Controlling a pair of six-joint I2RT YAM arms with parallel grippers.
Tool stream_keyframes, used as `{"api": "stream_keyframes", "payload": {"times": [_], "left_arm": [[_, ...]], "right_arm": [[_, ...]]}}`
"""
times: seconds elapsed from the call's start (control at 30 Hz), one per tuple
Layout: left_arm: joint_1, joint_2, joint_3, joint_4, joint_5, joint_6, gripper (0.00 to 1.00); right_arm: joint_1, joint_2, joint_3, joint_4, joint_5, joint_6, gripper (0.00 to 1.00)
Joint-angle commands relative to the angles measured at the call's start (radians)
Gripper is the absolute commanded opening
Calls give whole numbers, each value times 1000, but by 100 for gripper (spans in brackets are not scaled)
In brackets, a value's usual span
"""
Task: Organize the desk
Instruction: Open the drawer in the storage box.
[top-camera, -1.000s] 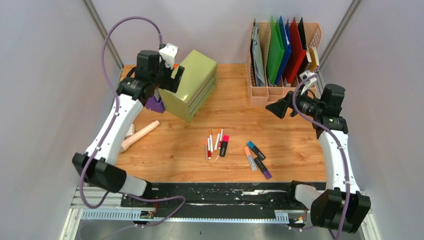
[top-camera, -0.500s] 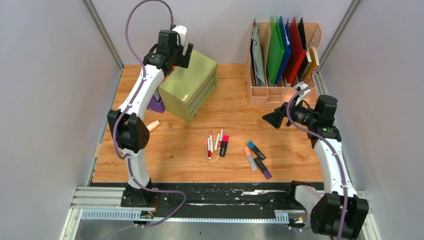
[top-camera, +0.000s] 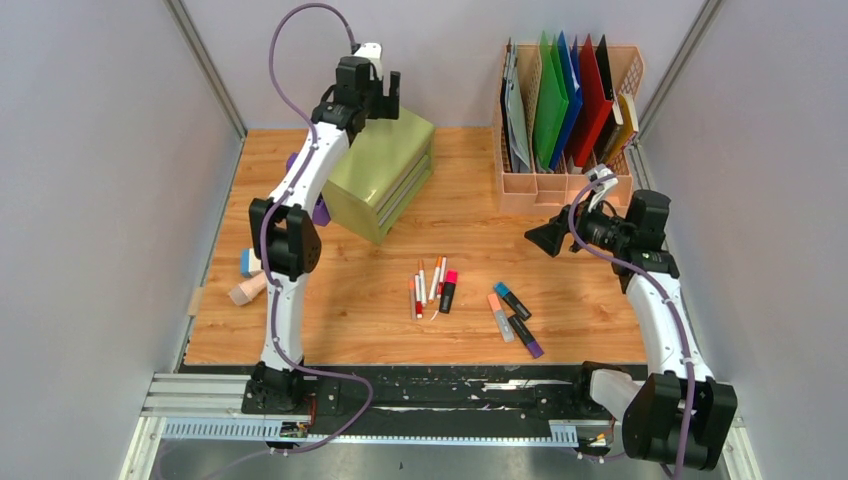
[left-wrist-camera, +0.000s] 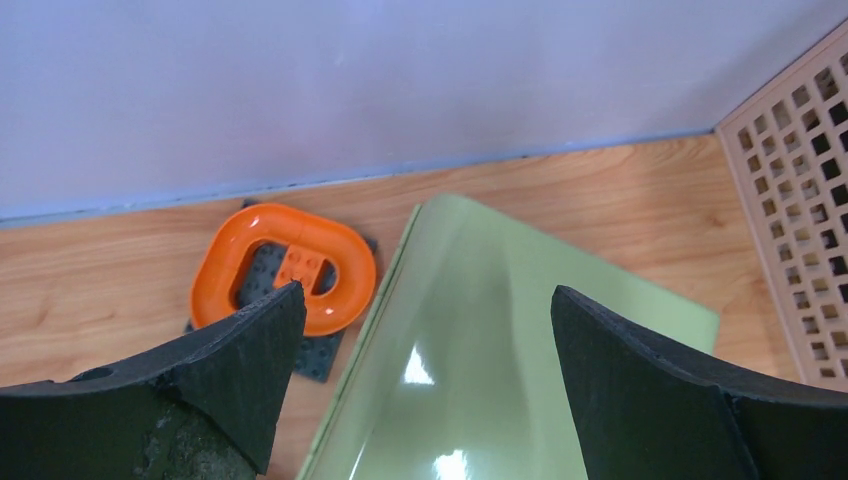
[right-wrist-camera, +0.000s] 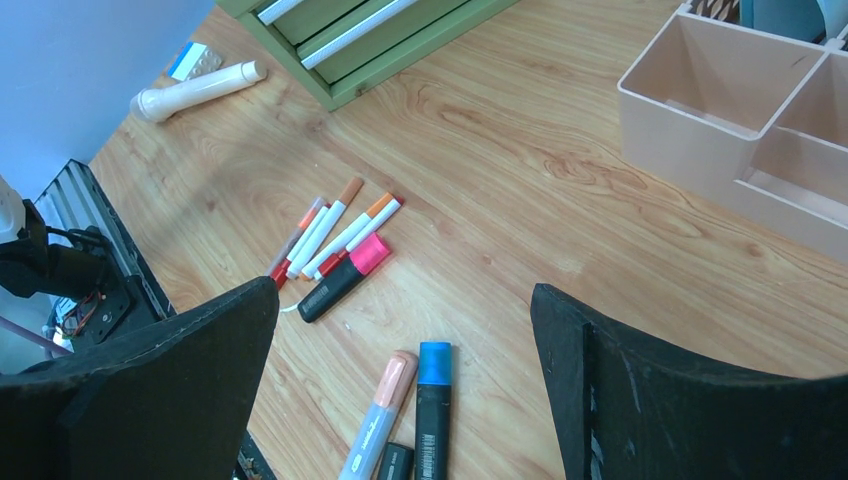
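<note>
The desk (top-camera: 350, 310) is an orange-brown wood top. My left gripper (top-camera: 376, 95) hangs open over the far corner of an olive-green drawer chest (top-camera: 380, 175); in the left wrist view its open jaws (left-wrist-camera: 427, 292) frame the chest's glossy top (left-wrist-camera: 520, 380), holding nothing. My right gripper (top-camera: 545, 238) is open above the desk's right side, in front of the peach file rack (top-camera: 570, 110). Below its jaws (right-wrist-camera: 405, 288) lie a blue-capped highlighter (right-wrist-camera: 433, 400) and a peach one (right-wrist-camera: 385, 400). Thin pens (top-camera: 430, 282) and a pink-capped marker (top-camera: 447, 290) lie mid-desk.
An orange ring (left-wrist-camera: 225, 270) sits on a dark studded plate (left-wrist-camera: 325, 350) behind the chest by the back wall. A peach tube (top-camera: 247, 290) and a small blue item (top-camera: 250, 262) lie at the left edge. A purple object (top-camera: 320, 210) shows beside the chest. A metal rail (top-camera: 430, 385) runs along the near edge.
My left arm has swung down and back from the chest's left side to over its far corner, uncovering the tube and blue item. My right gripper has lowered slightly.
</note>
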Motion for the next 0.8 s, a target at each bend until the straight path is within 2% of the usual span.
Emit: {"api": "stream_keyframes", "payload": {"times": [0.0, 0.13, 0.4, 0.53, 0.77], "left_arm": [[4, 62, 111, 101, 42, -81, 100], [3, 152, 202, 120, 57, -120, 100], [0, 266, 273, 111, 55, -163, 98], [0, 257, 263, 61, 80, -157, 91], [-1, 178, 137, -9, 104, -138, 74]], "right_arm": [[4, 15, -7, 39, 12, -40, 100], [3, 34, -8, 39, 43, -54, 100], [4, 73, -8, 38, 74, -68, 100], [3, 81, -7, 38, 78, -69, 100], [3, 87, -5, 39, 79, -69, 100]]}}
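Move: The far end of the storage box's top lies about 5 cm ahead of my left hand, 4 cm to its right and 5 cm below. The box's middle is some 6 cm back, 1 cm right and 14 cm below the hand. The orange tape lies on the table about 5 cm ahead, 9 cm left and 23 cm down. From my right hand, the storage box's middle is roughly 23 cm ahead, 30 cm left and 9 cm lower. I carry my open left hand about 5 cm forward and 4 cm right over the storage box, then sink it nearly 5 cm onto the far end of the top, rolling its left side down some 10 degrees. There it stays while the fingers start closing about the far corner, by about a fifth. My right hand, still open, eases down 3 cm and slightly forward, clear of everything. ##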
